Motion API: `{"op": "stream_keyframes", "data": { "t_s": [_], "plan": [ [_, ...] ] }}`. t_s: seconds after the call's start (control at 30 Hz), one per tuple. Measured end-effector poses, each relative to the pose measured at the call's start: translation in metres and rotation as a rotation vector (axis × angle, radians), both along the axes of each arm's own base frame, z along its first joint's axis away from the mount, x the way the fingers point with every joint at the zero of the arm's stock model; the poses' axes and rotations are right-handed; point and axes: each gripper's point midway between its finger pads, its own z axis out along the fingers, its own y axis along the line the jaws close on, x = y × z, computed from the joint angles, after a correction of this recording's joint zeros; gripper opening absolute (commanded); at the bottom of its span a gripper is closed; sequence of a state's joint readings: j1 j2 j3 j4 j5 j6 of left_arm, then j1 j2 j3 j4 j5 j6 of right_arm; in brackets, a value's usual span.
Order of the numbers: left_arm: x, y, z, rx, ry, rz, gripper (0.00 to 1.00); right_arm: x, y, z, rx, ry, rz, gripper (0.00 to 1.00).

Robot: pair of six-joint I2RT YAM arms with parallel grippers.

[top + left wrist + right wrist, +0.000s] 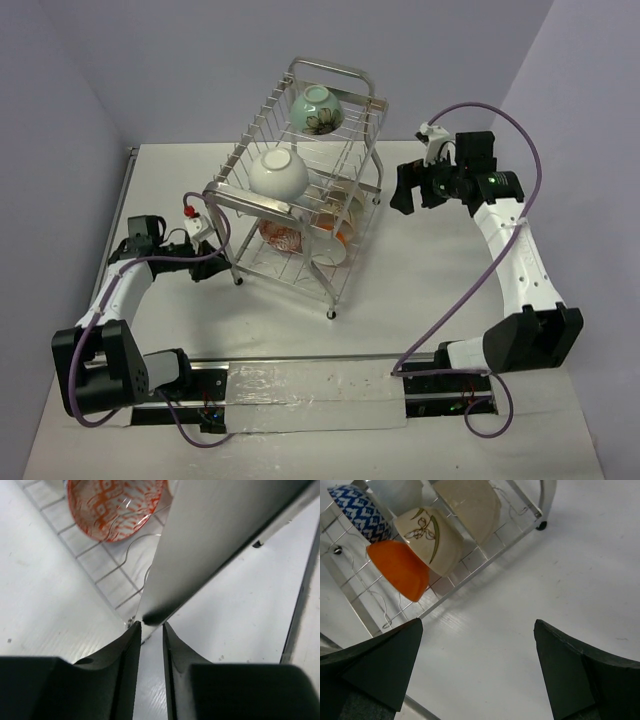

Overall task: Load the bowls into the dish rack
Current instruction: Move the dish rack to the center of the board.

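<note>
The dish rack (349, 72) stands mid-table with bowls on both tiers. A mint green bowl (318, 108) and a white bowl (277, 173) rest on the top tier. An orange-red patterned bowl (283, 236) (112, 505) lies below. My left gripper (222, 262) (150, 626) is low at the rack's front-left leg (200, 545). Its jaws stand a narrow gap apart, the leg right at their tips. My right gripper (405, 190) (477, 624) hovers wide open to the right of the rack, holding nothing. Its view shows an orange bowl (400, 567), a cream leaf-painted bowl (427, 537) and a blue patterned bowl (357, 510).
A metal rail (300, 365) with both arm bases runs along the near table edge. Purple cables (470, 290) loop from each arm. Walls close the table in at the back and left.
</note>
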State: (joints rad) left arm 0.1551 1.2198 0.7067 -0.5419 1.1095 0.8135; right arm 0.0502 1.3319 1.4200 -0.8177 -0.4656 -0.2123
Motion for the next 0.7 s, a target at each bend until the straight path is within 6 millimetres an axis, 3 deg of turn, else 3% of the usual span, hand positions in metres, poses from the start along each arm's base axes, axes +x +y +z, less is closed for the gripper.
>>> {"op": "stream_keyframes", "data": {
  "t_s": [0.17, 0.4, 0.53, 0.7],
  "plan": [
    [0.012, 0.015, -0.009, 0.022, 0.066, 0.107, 0.0, 0.009, 0.006, -0.019, 0.025, 0.067, 0.037, 1.0],
    [0.031, 0.027, -0.014, 0.04, 0.057, 0.173, 0.0, 0.03, 0.011, -0.019, 0.07, 0.08, 0.074, 1.0],
    [0.033, 0.028, -0.014, 0.039, 0.049, 0.178, 0.0, 0.057, 0.016, -0.023, 0.092, 0.097, 0.099, 1.0],
    [0.029, 0.027, -0.015, 0.035, 0.053, 0.162, 0.0, 0.091, 0.019, -0.045, 0.105, 0.146, 0.114, 0.99]
  ]
}}
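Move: The dish rack's front-left leg is right at my left fingertips, about 1 cm to the right of the hand. The patterned red bowl on the lower shelf lies about 10 cm ahead and 11 cm to the right of it, some 7 cm down. From my right hand, the rack's rear-right leg is roughly 16 cm ahead, 4 cm left and 16 cm below. The orange bowl is 2 cm ahead and 13 cm left, the beige bowl 12 cm ahead and 12 cm left. My left hand draws forward and to its left about 4 cm, sinking slightly and turning some 10 degrees counter-clockwise; its fingertips come off the front-left leg and shut empty. Meanwhile I bring my right hand, still wide open, about 9 cm forward and half as far down, along the rack's right side towards the rear-right leg, tipping it slightly down. ##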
